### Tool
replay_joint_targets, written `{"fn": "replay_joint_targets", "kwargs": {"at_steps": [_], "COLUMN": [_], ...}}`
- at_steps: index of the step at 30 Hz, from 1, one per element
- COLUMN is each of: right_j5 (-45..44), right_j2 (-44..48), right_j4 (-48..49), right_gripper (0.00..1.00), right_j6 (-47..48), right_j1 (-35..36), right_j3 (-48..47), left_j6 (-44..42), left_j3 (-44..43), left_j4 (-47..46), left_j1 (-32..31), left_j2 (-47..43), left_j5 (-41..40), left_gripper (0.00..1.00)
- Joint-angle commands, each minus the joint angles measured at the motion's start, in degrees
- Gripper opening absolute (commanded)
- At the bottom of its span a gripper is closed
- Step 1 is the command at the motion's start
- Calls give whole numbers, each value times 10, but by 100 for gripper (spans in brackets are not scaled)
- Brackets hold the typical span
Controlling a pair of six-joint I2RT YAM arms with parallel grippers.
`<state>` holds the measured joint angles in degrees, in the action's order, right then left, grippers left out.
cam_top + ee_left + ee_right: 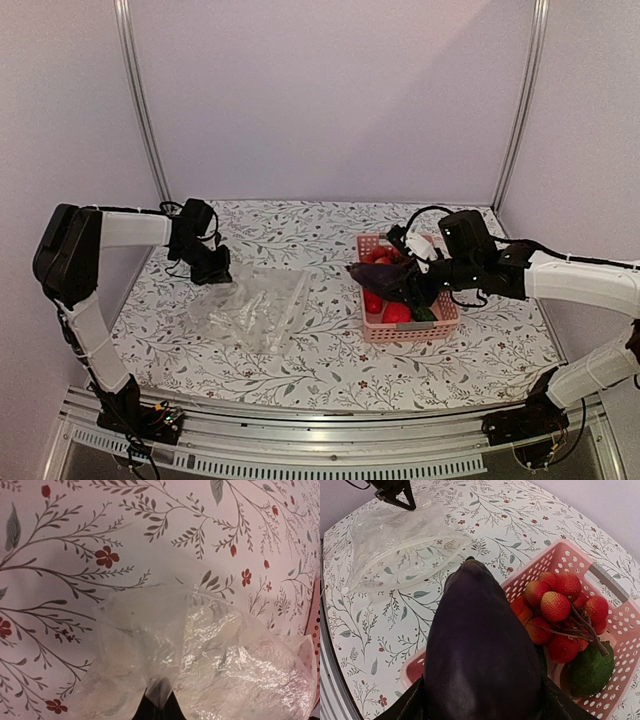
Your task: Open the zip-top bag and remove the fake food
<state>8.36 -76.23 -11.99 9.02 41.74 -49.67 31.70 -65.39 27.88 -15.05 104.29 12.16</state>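
The zip-top bag [250, 305] lies crumpled and see-through on the flowered table, left of centre. My left gripper [212, 268] is at its far left corner, shut on a fold of the plastic [159, 690]. The bag [225, 660] spreads right in the left wrist view, and nothing shows inside it. My right gripper [400, 285] is shut on the dark purple eggplant [480, 650], held over the left end of the pink basket [447, 322]. In the basket [555, 547] lie a red berry cluster [565, 610], a green avocado [590, 670] and red pieces [397, 312].
The basket stands right of centre, about a hand's width from the bag [400, 540]. Pale walls and two metal posts [140, 100] close the back. A metal rail [330, 455] runs along the near edge by the arm bases.
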Motion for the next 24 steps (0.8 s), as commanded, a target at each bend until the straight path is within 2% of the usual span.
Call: {"fn": "replay_joint_targets", "kwargs": {"at_steps": [1, 12, 15, 16, 20, 24], "right_j5": [-3, -16, -30, -34, -44, -45], "right_j2": [44, 53, 40, 36, 18, 17], "right_j4": [8, 5, -3, -6, -16, -28], "right_gripper": [47, 47, 51, 54, 82, 91], "right_j6": [-59, -128, -147, -152, -167, -169], "right_j1": [-52, -103, -107, -109, -111, -111], "right_j3": [35, 105, 109, 108, 99, 81], "left_j6": [-6, -7, 0, 6, 49, 101], "left_j3": [-17, -35, -35, -32, -12, 21], "left_j4": [6, 4, 3, -1, -27, -76], "left_j1": [8, 10, 10, 11, 10, 10], "left_j2": [11, 14, 12, 12, 7, -5], "left_j5": [8, 24, 27, 30, 53, 78], "left_gripper": [0, 0, 0, 0, 0, 0]}}
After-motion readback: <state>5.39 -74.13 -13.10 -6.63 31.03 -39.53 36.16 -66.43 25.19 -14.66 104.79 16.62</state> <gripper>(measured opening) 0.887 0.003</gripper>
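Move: The right hand holds the eggplant above the basket's left part; the basket's middle is about 6 cm ahead, 5 cm to the right and 12 cm below. In the basket, the red fruit bunch lies some 12 cm straight ahead, the avocado 10 cm ahead and 8 cm right, the tomato level and 3 cm right. The left hand has a corner of the bag pinched; for it, the basket's middle is about 32 cm right, roughly level. Carry the eggplant right about 9 cm over the basket, then sink some 6 cm into it while still easing right, turning the right wrist clockwise about 25 degrees and tipping the fingers further down. Open the fingers at the end to let go of the eggplant. Keep the bag corner pinched in the left gripper, drawing it slightly right, forward and up. ##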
